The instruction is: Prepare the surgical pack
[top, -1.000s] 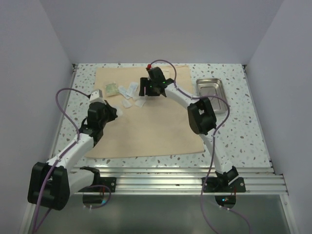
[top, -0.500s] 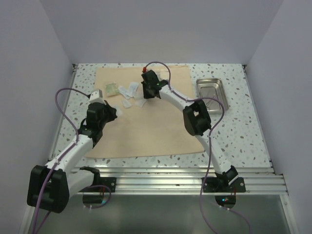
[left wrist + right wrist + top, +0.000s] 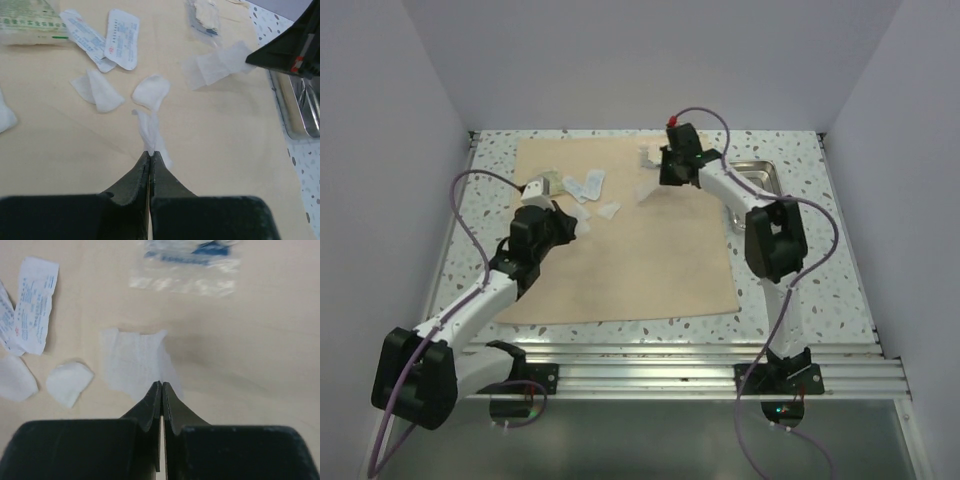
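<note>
The surgical pack's tan wrap sheet [image 3: 630, 250] lies spread on the table, with the steel tray [image 3: 766, 172] past its right edge. My left gripper [image 3: 150, 152] is shut on a twisted white gauze piece [image 3: 149, 131], held over the sheet's left half [image 3: 580, 222]. My right gripper [image 3: 161, 384] is shut on a thin gauze sheet [image 3: 134, 365], held above the sheet's far right part [image 3: 650, 188]. Loose gauze pads [image 3: 151, 92] and printed white packets [image 3: 121, 38] lie scattered at the back left. Metal instruments show in the tray.
A green-printed pack [image 3: 30, 22] and a clear bag with blue print [image 3: 189, 255] rest near the sheet's far edge. White walls close in the speckled table [image 3: 820, 280] on three sides. An aluminium rail [image 3: 700, 375] runs along the near edge.
My right gripper closed on the gauze sheet and carried it right, toward the tray. My left arm shifted slightly forward and right with its gauze piece still held.
</note>
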Robot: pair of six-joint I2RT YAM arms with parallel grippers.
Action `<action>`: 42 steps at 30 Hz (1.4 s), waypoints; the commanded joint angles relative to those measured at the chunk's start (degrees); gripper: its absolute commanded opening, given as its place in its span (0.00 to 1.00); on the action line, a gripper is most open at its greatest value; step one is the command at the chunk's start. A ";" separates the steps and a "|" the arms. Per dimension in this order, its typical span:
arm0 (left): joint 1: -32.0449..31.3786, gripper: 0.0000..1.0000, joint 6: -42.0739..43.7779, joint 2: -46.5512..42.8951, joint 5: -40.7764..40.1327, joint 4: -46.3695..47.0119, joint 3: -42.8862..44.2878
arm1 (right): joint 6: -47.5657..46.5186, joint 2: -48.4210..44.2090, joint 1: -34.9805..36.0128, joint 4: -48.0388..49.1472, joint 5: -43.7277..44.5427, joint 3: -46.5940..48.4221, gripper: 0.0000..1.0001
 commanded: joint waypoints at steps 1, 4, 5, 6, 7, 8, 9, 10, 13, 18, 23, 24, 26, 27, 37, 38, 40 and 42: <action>-3.69 0.00 0.40 2.49 -0.32 4.86 3.51 | 0.62 -12.39 -6.97 3.87 -2.14 -6.42 0.00; -5.89 0.00 -0.22 5.21 -0.41 6.44 5.08 | -0.17 -15.93 -11.89 4.66 -3.29 -13.19 0.00; -6.51 0.00 -0.22 5.92 -0.49 6.71 5.79 | -0.43 -18.02 -13.90 4.93 -3.20 -15.90 0.00; -8.00 0.00 -0.22 6.62 -0.49 6.80 7.10 | -0.43 -19.09 -14.79 5.10 -3.29 -17.15 0.00; -8.71 0.00 0.04 7.93 -0.76 6.97 7.81 | -0.17 -20.23 -15.76 5.54 -3.20 -18.29 0.00; -9.59 0.00 0.13 8.56 -1.02 7.06 8.51 | 0.53 -22.33 -17.86 5.98 -3.29 -20.74 0.00; -11.25 0.00 0.39 9.00 -1.37 7.06 10.08 | 0.88 -23.57 -18.75 6.59 -3.29 -21.98 0.00; -12.13 0.00 0.91 9.79 -2.24 6.97 10.80 | 1.06 -24.63 -19.54 7.38 -3.20 -23.12 0.00; -14.60 0.00 1.53 10.93 -3.13 6.97 13.35 | 1.41 -28.06 -21.91 7.83 -2.41 -26.99 0.00; -17.32 0.00 2.50 14.97 -0.67 7.67 18.78 | 2.20 -31.22 -24.29 6.69 0.75 -29.99 0.00; -20.75 0.00 3.73 20.16 0.12 8.20 23.89 | 3.70 -33.08 -28.07 7.65 0.84 -33.33 0.00; -21.54 0.00 3.73 21.30 0.03 8.20 25.46 | 3.78 -33.25 -29.55 7.65 0.67 -33.42 0.00; -22.16 0.00 3.82 22.27 0.30 8.20 27.40 | 3.79 -33.43 -30.97 7.83 -0.56 -32.81 0.00; -22.77 0.00 3.82 22.71 0.38 8.20 27.94 | 3.79 -33.43 -31.15 7.74 -0.83 -32.46 0.00; -24.01 0.00 3.99 24.91 0.74 8.64 29.61 | 2.90 -28.08 -31.41 9.41 -6.88 -28.42 0.00; -24.01 0.00 4.00 24.91 0.74 8.56 29.52 | 3.17 -27.11 -31.33 9.93 -8.11 -28.32 0.00; -24.10 0.00 4.26 24.82 0.39 8.38 29.44 | 3.78 -24.47 -31.24 12.39 -11.63 -28.15 0.00; -24.01 0.00 4.43 24.56 0.12 8.29 29.35 | 3.96 -23.06 -30.89 13.80 -12.60 -28.06 0.00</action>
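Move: The right hand holds a gauze pinched off the cloth; the metal tray's middle lies about 28 cm to its right, 3 cm nearer and 5 cm lower. From that hand the glove packet is some 9 cm ahead and 2 cm left, a loose gauze about 15 cm left and 7 cm back. From the left hand, also holding gauze, the tray is about 49 cm right and 12 cm ahead, that loose gauze 7 cm right and 8 cm ahead. Sweeping to its right by some 30 cm and rising about 6 cm, the right hand brings its pinched gauze from the cloth to above the tray, turning clockwise, then eases back left and forward a little. The left hand follows rightwards about 21 cm towards the tray, climbing about 7 cm and turning clockwise before it stops, its fingers still shut on its own gauze. ##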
